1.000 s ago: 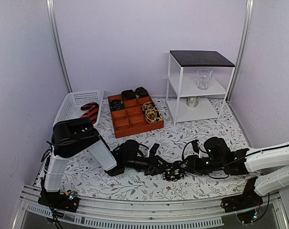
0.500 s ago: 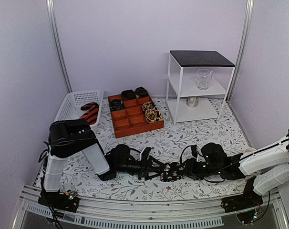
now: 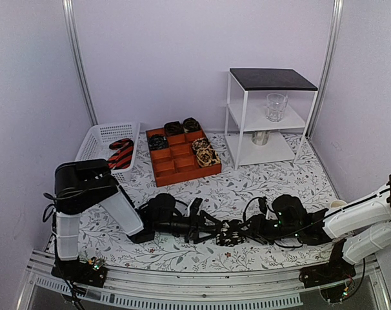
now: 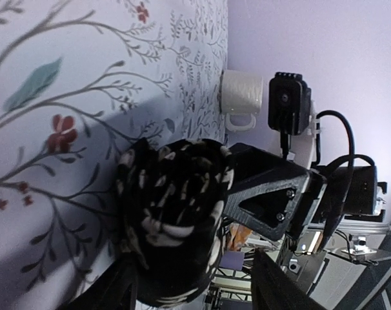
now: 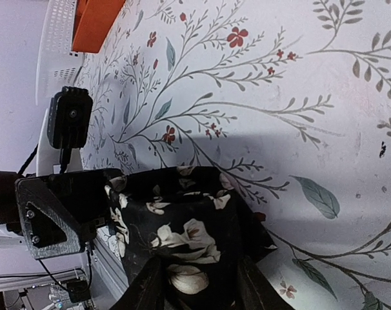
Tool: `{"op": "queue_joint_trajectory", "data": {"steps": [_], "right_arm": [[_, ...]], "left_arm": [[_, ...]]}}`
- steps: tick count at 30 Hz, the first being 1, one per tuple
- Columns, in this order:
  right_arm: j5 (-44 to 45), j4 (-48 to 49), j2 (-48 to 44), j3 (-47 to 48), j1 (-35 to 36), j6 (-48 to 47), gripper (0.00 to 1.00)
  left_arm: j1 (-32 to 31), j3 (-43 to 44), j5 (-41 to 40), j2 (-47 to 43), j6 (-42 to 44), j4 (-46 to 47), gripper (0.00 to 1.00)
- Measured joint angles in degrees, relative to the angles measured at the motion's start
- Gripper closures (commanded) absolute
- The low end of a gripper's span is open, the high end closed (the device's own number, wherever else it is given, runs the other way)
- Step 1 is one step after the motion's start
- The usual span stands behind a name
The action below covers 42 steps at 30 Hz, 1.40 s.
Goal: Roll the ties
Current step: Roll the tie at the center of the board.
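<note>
A coiled tie (image 3: pixel 231 232), black with pale flowers, sits on the floral tablecloth near the front edge between my two grippers. My right gripper (image 3: pixel 245 230) comes in from the right and is shut on the tie (image 5: pixel 182 226), with a finger on either side of the coil. In the left wrist view its black finger (image 4: pixel 266 200) presses the coil (image 4: pixel 173 219). My left gripper (image 3: pixel 211 227) lies low on the left and is open (image 4: pixel 195 287). One finger is next to the coil and the other stands clear of it.
An orange divided tray (image 3: pixel 182 165) at the back holds several rolled ties. A white basket (image 3: pixel 95 139) at back left holds a red-and-black striped tie (image 3: pixel 121 152). A white shelf unit (image 3: pixel 266 123) carries a glass (image 3: pixel 276 106). A white mug (image 3: pixel 337 205) stands by the right arm.
My left gripper has opened off the coil and its arm has drawn back to the left. My right gripper has closed on the coil, which shifted slightly left.
</note>
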Motion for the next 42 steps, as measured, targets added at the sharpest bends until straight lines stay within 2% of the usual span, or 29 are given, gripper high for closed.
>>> {"op": "queue_joint_trajectory", "data": {"steps": [7, 12, 25, 28, 31, 38, 42], "right_arm": [[1.3, 3.1, 2.0, 0.0, 1.1, 2.7, 0.65], [1.9, 5.9, 4.3, 0.1, 2.4, 4.5, 0.65], [4.7, 6.8, 4.5, 0.1, 4.9, 7.7, 0.65], [5.8, 6.8, 4.5, 0.1, 5.6, 8.3, 0.66], [7.0, 6.8, 4.5, 0.1, 6.2, 9.1, 0.65], [8.5, 6.5, 4.3, 0.0, 6.8, 10.2, 0.65], [8.9, 5.7, 3.6, 0.0, 6.8, 9.6, 0.6]], "left_arm": [[-1.9, 2.1, 0.7, 4.3, -1.5, 2.2, 0.4], [-2.4, 2.3, 0.1, 4.2, -2.3, 2.1, 0.37], [-4.8, 0.2, -5.6, 2.7, -8.7, 3.4, 0.37], [-5.6, 0.2, -7.5, 2.7, -11.4, 3.9, 0.44], [-6.3, 0.2, -9.2, 2.7, -13.0, 3.3, 0.55], [-6.6, 0.9, -10.7, 2.7, -12.5, 1.7, 0.73], [-6.6, 1.0, -10.8, 2.9, -11.6, 1.9, 0.75]]}}
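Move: The rolled tie sits between the two grippers: from the left hand about 5 cm right, 2 cm back and 2 cm lower; from the right hand some 5 cm left, 1 cm back and 1 cm lower, with the right fingers already on its cloth. The orange box is about 28 cm ahead of the left hand and 11 cm to its left. The white mug stands roughly 28 cm right of the right hand, 2 cm farther out. Bring the left open gripper about 2 cm back, 2 cm right and slightly down onto the rolled tie, roll the wrist some 10 degrees while turning it a little counter-clockwise, then close the fingers to about half their gap around its cloth. Meanwhile keep the right fingers on the tie, ease them 1.5 cm left and turn them slightly clockwise. ##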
